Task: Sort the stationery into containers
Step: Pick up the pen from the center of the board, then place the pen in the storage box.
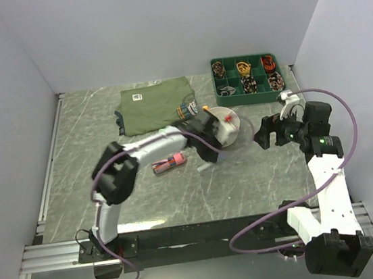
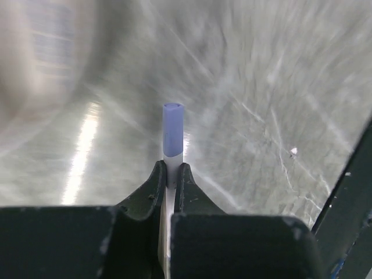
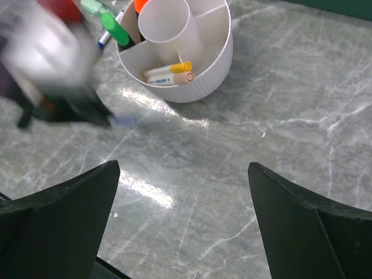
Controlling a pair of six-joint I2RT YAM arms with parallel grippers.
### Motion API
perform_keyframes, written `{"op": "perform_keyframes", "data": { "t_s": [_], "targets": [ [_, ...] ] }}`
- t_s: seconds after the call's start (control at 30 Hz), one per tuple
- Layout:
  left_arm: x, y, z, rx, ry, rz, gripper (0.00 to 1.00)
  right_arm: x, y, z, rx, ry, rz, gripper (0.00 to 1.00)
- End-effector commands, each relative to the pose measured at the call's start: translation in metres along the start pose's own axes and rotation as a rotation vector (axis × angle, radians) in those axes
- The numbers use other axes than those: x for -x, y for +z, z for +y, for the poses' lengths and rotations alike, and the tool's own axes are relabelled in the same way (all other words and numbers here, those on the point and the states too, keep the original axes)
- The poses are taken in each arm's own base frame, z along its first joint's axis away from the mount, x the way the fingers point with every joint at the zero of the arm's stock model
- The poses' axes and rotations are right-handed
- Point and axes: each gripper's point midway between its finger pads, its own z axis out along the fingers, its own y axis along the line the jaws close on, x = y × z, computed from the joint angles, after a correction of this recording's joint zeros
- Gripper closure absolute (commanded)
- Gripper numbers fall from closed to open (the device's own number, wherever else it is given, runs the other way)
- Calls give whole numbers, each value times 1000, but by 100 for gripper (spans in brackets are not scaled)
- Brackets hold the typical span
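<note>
My left gripper [image 2: 170, 168] is shut on a thin white pen with a pale blue cap [image 2: 172, 131], which sticks out ahead of the fingertips over the marble table. In the top view that gripper [image 1: 210, 151] hangs just left of the white round tub [image 1: 232, 113]. The right wrist view shows the tub [image 3: 203, 75] with its dividers; it holds a yellow-capped pen [image 3: 168, 70], a peach-capped pen [image 3: 174, 78], a green marker [image 3: 114, 29] and an orange one [image 3: 139, 4]. A tube of pencils with a pink lid lies on the table. My right gripper [image 3: 183, 174] [image 1: 262, 135] stands open and empty, right of the tub.
A folded olive-green shirt [image 1: 158, 105] lies at the back, behind the left arm. At the back right stands a dark green compartment tray [image 1: 247, 77] of small items. White walls close off the table's left, back and right sides.
</note>
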Motion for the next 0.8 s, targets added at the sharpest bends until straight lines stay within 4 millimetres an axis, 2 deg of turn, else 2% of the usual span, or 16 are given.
{"op": "perform_keyframes", "data": {
  "t_s": [0.0,0.07,0.17,0.27,0.4,0.43,0.47,0.53,0.77],
  "targets": [
    [102,-113,-14,-167,276,-514,99,23,-5,6,16,-6,-62,0],
    [114,-121,-19,-191,432,-622,99,21,-2,3,7,7,-58,0],
    [133,-125,-22,-249,523,-672,93,23,-1,0,-7,10,-66,0],
    [152,-123,-22,-296,596,-733,94,24,-1,-3,-19,7,-62,0],
    [170,-108,-13,-296,657,-783,97,21,-1,-7,-38,4,-46,0],
    [171,-106,-12,-300,664,-785,97,20,-1,-8,-39,3,-43,0],
    [170,-96,-8,-310,656,-774,97,21,-1,-9,-42,2,-43,0],
    [174,-94,-7,-305,677,-785,97,20,-1,-9,-45,4,-41,0],
    [169,-76,3,-316,686,-780,98,16,1,-14,-59,7,-16,0]
  ]
}}
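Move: About 12 cm ahead and 3 cm to the right of the left hand, which already grips the blue-ended pen clear of the table, stands the white container, its middle roughly 1 cm below the fingers. The pencil case lies some 16 cm to the left and 3 cm ahead, the blue marker about 12 cm left and 10 cm ahead, both 5 cm lower. From the right hand the container is about 10 cm ahead, 15 cm left and 14 cm below. Keeping its pinch on the pen, the left hand sweeps up about 18 cm, drifting forward and then right, and sinks back some 6 cm above the container's near right rim. Meanwhile the wrist swings the fingers some 50 degrees, from steeply down and right to nearly level, pointing right and a little back. ##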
